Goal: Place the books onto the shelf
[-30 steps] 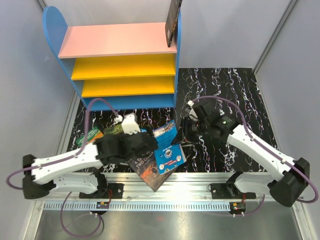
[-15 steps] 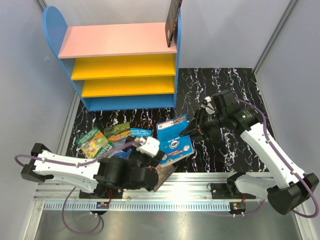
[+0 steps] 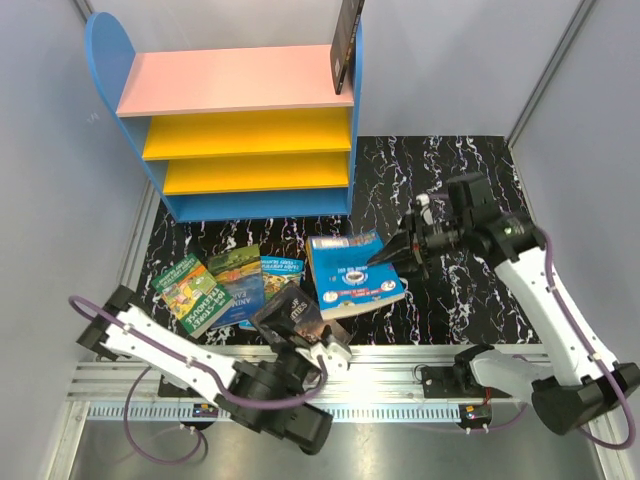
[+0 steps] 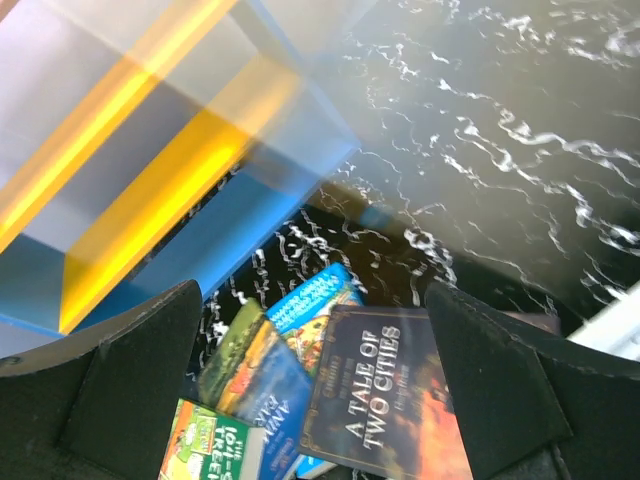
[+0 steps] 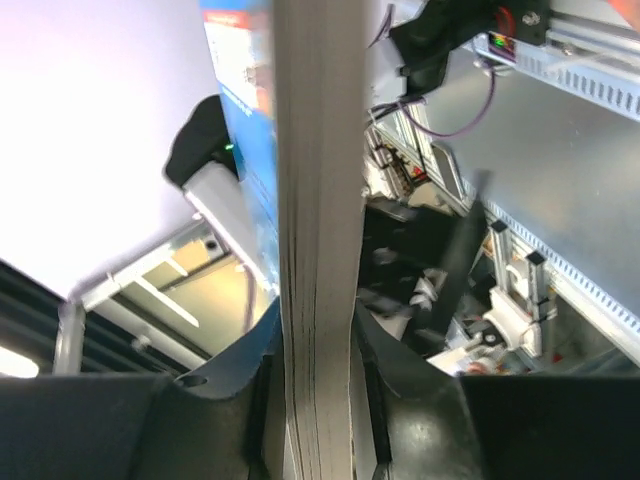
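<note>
The shelf (image 3: 240,130) stands at the back left, with one dark book (image 3: 347,40) upright on its pink top board. My right gripper (image 3: 398,254) is shut on the edge of a blue book (image 3: 352,276) and holds it above the mat. The right wrist view shows its page edge (image 5: 315,200) clamped between the fingers (image 5: 405,380). My left gripper (image 4: 315,300) is open and holds nothing. It hangs above a dark book (image 4: 395,400) titled "A Tale of Two Cities" (image 3: 296,308). Beside that lie a green book (image 3: 188,290), a green-blue book (image 3: 236,280) and a blue book (image 3: 281,270).
The black marbled mat (image 3: 450,180) covers the table right of the shelf. A metal rail (image 3: 400,360) runs along the near edge. Grey walls close in the left, right and back. The left arm (image 3: 170,355) is raised above the rail.
The left arm has pulled back toward the near rail, leaving the dark book on the mat. The right gripper has carried the blue book up and slightly right.
</note>
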`<action>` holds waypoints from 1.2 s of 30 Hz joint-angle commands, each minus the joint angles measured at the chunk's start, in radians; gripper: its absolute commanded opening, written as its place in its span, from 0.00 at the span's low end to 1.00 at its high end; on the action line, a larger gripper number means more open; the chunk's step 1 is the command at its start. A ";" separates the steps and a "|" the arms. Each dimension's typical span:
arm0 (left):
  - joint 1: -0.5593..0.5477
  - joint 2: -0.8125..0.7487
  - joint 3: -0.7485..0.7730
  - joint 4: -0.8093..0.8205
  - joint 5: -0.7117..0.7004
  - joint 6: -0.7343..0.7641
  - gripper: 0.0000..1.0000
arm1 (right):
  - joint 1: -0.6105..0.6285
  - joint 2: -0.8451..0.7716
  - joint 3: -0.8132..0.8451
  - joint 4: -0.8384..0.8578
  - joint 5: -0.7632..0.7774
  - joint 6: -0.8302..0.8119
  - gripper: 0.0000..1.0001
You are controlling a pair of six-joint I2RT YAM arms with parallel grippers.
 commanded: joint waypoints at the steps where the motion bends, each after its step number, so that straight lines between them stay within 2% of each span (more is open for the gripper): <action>1: -0.039 0.070 0.050 -0.345 -0.234 -0.197 0.99 | -0.027 0.081 0.220 -0.275 -0.144 -0.245 0.00; 4: -0.053 0.080 0.079 -0.345 -0.234 -0.128 0.99 | -0.076 0.168 0.352 -0.520 -0.098 -0.455 0.00; 6: -0.061 0.052 0.088 -0.341 -0.234 -0.099 0.99 | -0.077 0.195 0.393 -0.563 -0.081 -0.495 0.00; 7: -0.067 0.041 0.087 -0.321 -0.235 -0.024 0.99 | -0.074 0.193 0.390 -0.572 -0.083 -0.494 0.00; 8: -0.072 0.009 0.085 -0.275 -0.235 0.017 0.99 | -0.076 0.196 0.380 -0.579 -0.077 -0.507 0.00; 11: -0.078 -0.029 0.105 -0.281 -0.237 0.096 0.98 | -0.071 0.175 0.313 -0.592 -0.075 -0.514 0.00; 14: -0.081 -0.055 0.121 -0.304 -0.237 0.173 0.98 | -0.039 0.143 0.239 -0.543 -0.107 -0.476 0.00; 19: -0.085 -0.035 0.093 -0.344 -0.237 0.130 0.98 | 0.024 0.152 0.307 -0.527 -0.094 -0.429 0.00; 24: -0.105 -0.042 0.087 -0.344 -0.235 0.114 0.99 | 0.113 0.146 0.333 -0.413 -0.120 -0.282 0.00; 28: -0.134 -0.049 0.107 -0.344 -0.235 0.168 0.99 | 0.221 0.103 0.236 -0.291 -0.127 -0.155 0.00; 31: -0.174 -0.060 0.137 -0.345 -0.235 0.179 0.99 | 0.327 0.083 0.144 -0.204 -0.113 -0.061 0.00; 34: -0.201 -0.057 0.180 -0.347 -0.235 0.185 0.99 | 0.372 0.112 0.153 -0.168 -0.118 -0.032 0.00; 36: -0.231 -0.046 0.345 -0.348 -0.237 0.159 0.99 | 0.372 0.159 0.202 -0.197 -0.126 -0.069 0.00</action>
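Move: The right hand already pinches the blue book, whose middle lies about 5 cm to its left, 2 cm back and 2 cm below. It brings the book to the open left gripper, some 15 cm to its left, 5 cm back and 6 cm lower. From the left hand, the blue book's middle is 10 cm right, 3 cm ahead and 4 cm above; A Tale of Two Cities lies on the table about 26 cm below, 7 cm ahead and 1 cm left. Keeping its pinch on the blue book, the right hand first lifts some 4 cm and eases forward, then draws back about 11 cm and a little left, turning about 25 degrees counter-clockwise overall, to bring the book's free end into the open left gripper. The left hand dips slightly, then rises to about 4 cm above its start, fingers staying wide open. ##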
